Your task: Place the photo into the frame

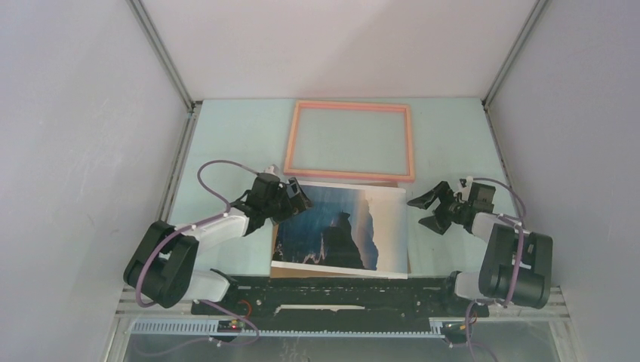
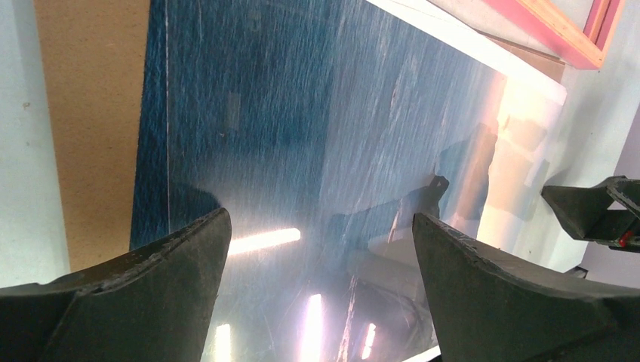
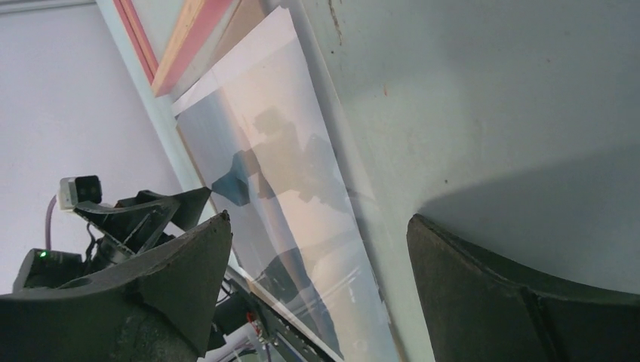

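Note:
The photo [image 1: 340, 226], a dark rock against blue sky, lies face up on the table between the two arms. In the left wrist view the photo [image 2: 302, 113] fills the middle; in the right wrist view the photo [image 3: 287, 188] runs diagonally. The frame [image 1: 411, 143], salmon-pink, lies flat just beyond the photo's far edge, and its corner shows as the frame [image 2: 558, 30] and the frame [image 3: 189, 45]. My left gripper [image 1: 304, 198] hovers open over the photo's far left corner, jaws [image 2: 321, 226] empty. My right gripper [image 1: 417, 213] stands open just right of the photo's right edge, nothing between its fingers [image 3: 317, 226].
A brown backing board [image 2: 90, 113] lies under the photo, showing along its left side [image 1: 273, 234]. White enclosure walls close in the pale green table [image 1: 226, 136] on three sides. A black rail [image 1: 340, 290] runs along the near edge between the arm bases.

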Robot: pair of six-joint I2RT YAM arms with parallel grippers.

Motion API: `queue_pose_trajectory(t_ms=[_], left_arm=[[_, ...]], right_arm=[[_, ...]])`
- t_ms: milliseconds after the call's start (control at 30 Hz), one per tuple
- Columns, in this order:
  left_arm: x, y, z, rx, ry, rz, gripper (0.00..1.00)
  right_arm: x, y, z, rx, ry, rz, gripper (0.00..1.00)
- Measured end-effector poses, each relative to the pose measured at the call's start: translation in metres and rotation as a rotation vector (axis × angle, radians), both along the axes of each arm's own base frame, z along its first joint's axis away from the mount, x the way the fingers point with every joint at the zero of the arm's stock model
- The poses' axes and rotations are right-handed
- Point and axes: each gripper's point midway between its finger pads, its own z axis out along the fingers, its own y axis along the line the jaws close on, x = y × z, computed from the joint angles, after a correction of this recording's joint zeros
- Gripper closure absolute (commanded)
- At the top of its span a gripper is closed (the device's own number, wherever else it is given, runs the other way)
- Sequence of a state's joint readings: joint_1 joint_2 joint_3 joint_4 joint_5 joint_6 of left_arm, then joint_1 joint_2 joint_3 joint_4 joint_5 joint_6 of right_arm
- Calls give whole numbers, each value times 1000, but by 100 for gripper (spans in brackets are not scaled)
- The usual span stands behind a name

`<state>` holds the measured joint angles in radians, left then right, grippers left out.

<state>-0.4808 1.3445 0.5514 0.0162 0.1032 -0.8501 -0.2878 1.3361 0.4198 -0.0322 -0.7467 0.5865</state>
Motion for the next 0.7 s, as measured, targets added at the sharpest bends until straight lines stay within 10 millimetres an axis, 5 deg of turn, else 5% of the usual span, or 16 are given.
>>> queue_pose_trajectory(t_ms=[467,700], left_arm=[[0,-6,-1,-46,-14,-11,0],[1,-6,-1,-48,-19,-10,0]], right_arm=[[3,22,13,147,-54,90,8],[1,29,53,183,-162,109,8]])
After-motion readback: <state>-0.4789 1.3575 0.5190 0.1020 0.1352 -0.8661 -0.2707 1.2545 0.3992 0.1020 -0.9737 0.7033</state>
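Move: Just left of the right hand's open fingers, about 2 cm over and 1 cm below, is the right edge of the clear sheet that covers the photo. The photo's middle lies some 18 cm left of this hand and 4 cm nearer the base; the frame's middle is about 17 cm left and 20 cm ahead. From the left hand, low over the photo's left part, that sheet edge is roughly 26 cm to the right and 3 cm back. Working its lower finger in under the clear sheet's right edge, the right hand first eases left about 2 cm close to the table, then levers the edge up, rising some 5 cm in all, mostly late and fast. It rolls about 10 degrees, left side up, and tips slightly upward, fingers staying wide open. The left hand stays low over the sheet's left part. ##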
